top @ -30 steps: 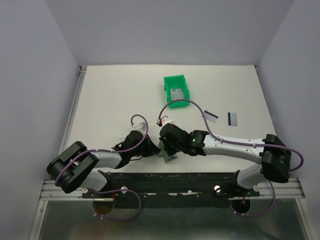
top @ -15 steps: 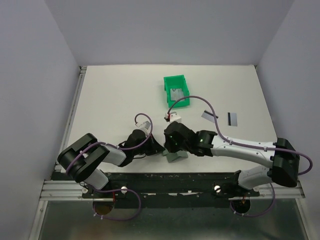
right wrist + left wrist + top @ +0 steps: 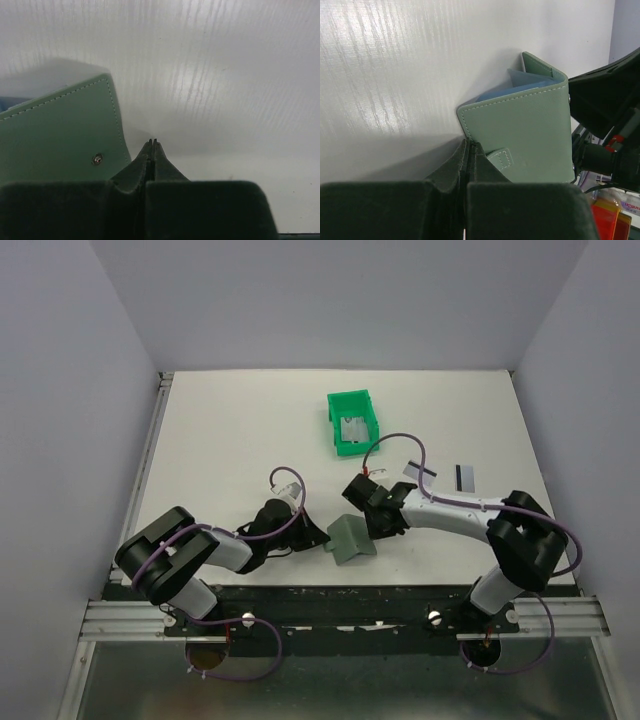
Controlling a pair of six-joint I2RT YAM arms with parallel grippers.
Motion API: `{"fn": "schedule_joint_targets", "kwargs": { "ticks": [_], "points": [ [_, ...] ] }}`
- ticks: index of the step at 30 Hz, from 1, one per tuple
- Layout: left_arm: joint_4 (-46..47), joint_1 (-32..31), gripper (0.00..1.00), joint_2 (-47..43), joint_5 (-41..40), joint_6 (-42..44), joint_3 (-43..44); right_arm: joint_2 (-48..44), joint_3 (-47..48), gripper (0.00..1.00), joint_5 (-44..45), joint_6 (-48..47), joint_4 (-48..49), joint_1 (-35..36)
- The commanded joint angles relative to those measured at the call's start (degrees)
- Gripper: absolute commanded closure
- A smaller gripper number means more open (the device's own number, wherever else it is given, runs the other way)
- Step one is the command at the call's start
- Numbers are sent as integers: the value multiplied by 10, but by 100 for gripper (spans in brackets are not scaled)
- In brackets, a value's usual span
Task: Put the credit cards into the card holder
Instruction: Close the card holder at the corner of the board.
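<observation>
The card holder (image 3: 350, 538), a grey-green wallet, stands half folded like a tent near the front edge. Its paler blue pockets (image 3: 510, 90) show in the left wrist view. My left gripper (image 3: 321, 538) is shut, its tips (image 3: 469, 144) pinched at the holder's lower left corner. My right gripper (image 3: 374, 529) is shut with nothing in it, just right of the holder (image 3: 60, 135) and over bare table. One credit card (image 3: 465, 476) lies flat at the right. Another credit card (image 3: 407, 471) is partly crossed by a cable. A third credit card (image 3: 352, 428) lies in the green bin.
The green bin (image 3: 336, 412) sits mid-table, beyond both grippers. Purple cables loop above each wrist. The black rail of the arm bases runs along the near edge, close in front of the holder.
The right arm has moved down and to the right, off the card holder, which now shows fully. The left arm's elbow swung in; its gripper stays at the holder's corner.
</observation>
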Motion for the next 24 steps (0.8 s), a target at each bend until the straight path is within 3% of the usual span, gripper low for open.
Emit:
{"fn": "schedule_joint_targets", "kwargs": {
  "ticks": [1, 13, 24],
  "points": [
    [-46, -6, 100, 13, 3, 16, -3, 8, -11, 100, -66, -4, 31, 3],
    [-48, -46, 100, 62, 13, 16, 51, -89, -100, 100, -283, -10, 254, 3],
    [-47, -75, 100, 90, 51, 21, 183, -162, -85, 100, -299, -20, 221, 3]
  ]
}}
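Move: The half-folded card holder stands tented between the two closed grippers, its middle some 6 cm to the right of the left hand, level with it fore and aft, and about 6 cm to the left of the right hand and 1 cm back, at roughly their height. From the right hand, a loose card lies about 19 cm ahead and 14 cm right; the green tray is some 34 cm ahead and 6 cm left. Sweeping left with closed fingers, the right hand dips slightly, then rises, some 9 cm across and 6 cm up with about 3 cm back, its tips swinging leftward by roughly 35 degrees against the outside of the holder's raised cover. The left hand, also shut, pushes about 5.5 cm right from the opposite side, turning slightly clockwise. ##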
